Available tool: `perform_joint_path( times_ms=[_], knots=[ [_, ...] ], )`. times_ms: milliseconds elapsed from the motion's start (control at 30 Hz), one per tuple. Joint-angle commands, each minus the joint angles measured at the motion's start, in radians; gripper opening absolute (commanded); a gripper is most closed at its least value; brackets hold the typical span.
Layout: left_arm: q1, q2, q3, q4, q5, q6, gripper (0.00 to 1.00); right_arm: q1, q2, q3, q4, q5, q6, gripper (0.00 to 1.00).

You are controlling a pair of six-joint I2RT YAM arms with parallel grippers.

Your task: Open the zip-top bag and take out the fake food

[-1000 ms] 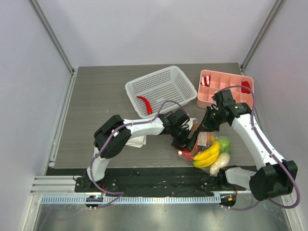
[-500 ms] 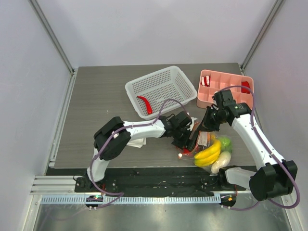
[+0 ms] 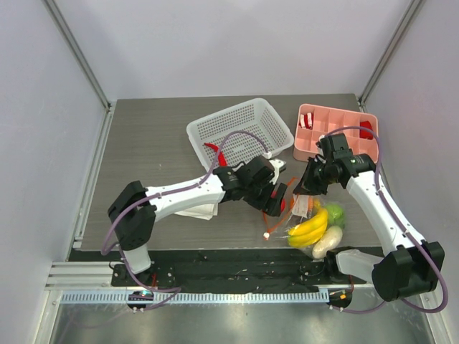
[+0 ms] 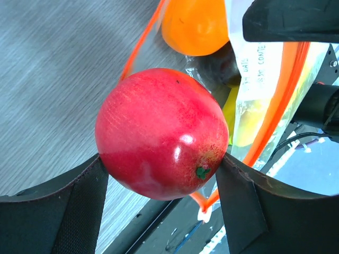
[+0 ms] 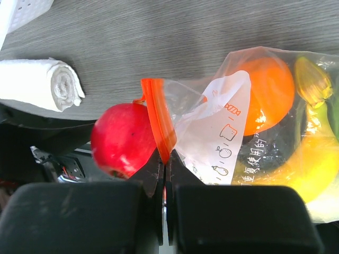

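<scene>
The clear zip-top bag (image 3: pixel 307 209) lies near the front edge, and its orange-red zip strip (image 5: pixel 158 116) is pinched in my shut right gripper (image 5: pixel 165 159) (image 3: pixel 310 188). My left gripper (image 4: pixel 161 159) (image 3: pixel 276 201) is shut on the red apple (image 4: pixel 161 132) (image 5: pixel 123 140), which it holds just outside the bag's mouth, left of the strip. Still in or at the bag are an orange (image 5: pixel 267 92) (image 4: pixel 196 24), a dark piece (image 4: pixel 220 66), the yellow bananas (image 3: pixel 310 228), a green apple (image 3: pixel 335 215) and a white radish (image 3: pixel 326 242).
A white basket (image 3: pixel 247 115) at the back holds a red chili (image 3: pixel 215 154). A pink compartment tray (image 3: pixel 337 118) with red-and-white pieces sits at the back right. A rolled white cloth (image 3: pixel 197 210) (image 5: pixel 39 84) lies under my left arm. The black front rail runs right below the bag.
My left gripper closed on the red apple and drew it up and left, out of the bag's mouth. Its elbow swung left. The right gripper kept its hold on the strip.
</scene>
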Motion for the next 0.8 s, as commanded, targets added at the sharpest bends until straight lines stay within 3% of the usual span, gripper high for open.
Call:
perform_joint_path(
  times_ms=[0,133,367,467,600,767],
  knots=[
    [0.021,-0.054,0.020,-0.035,-0.031,0.042,0.00,0.002,-0.019,0.019,0.033,0.008,-0.009,0.01],
    [0.088,-0.092,0.039,-0.047,-0.014,0.042,0.00,0.002,0.001,0.045,0.033,0.016,-0.004,0.01],
    [0.342,-0.074,0.215,-0.087,0.075,0.047,0.00,0.002,0.037,0.056,0.040,0.014,0.008,0.01],
    [0.410,0.017,0.339,-0.139,0.067,0.026,0.00,0.002,0.047,0.082,0.035,0.010,0.010,0.01],
    [0.520,0.262,0.621,-0.288,0.053,-0.013,0.00,0.002,0.069,0.137,0.014,-0.002,0.016,0.01],
    [0.577,0.446,0.815,-0.335,0.059,-0.040,0.01,0.002,0.104,0.188,0.018,-0.010,0.028,0.01]
  ],
)
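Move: The left hand already holds the fake pomegranate by the bag's mouth; the white basket's middle lies about 25 cm ahead, 10 cm left and 10 cm below. The red chili in it is some 19 cm ahead and 16 cm left of this hand, while the bananas in the bag are 6 cm back and 9 cm right. From the right hand, pinching the bag's rim, the basket is roughly 21 cm ahead, 17 cm left and 14 cm lower. Forward and some 10 cm to the left, slowly at first and then fast, the left hand carries the pomegranate away from the bag and over the basket, rising about 12 cm on the way before starting to sink. It turns counter-clockwise roughly 30 degrees, grip kept. The right hand keeps its pinch on the bag's rim, late on easing a couple of centimetres forward and up. ##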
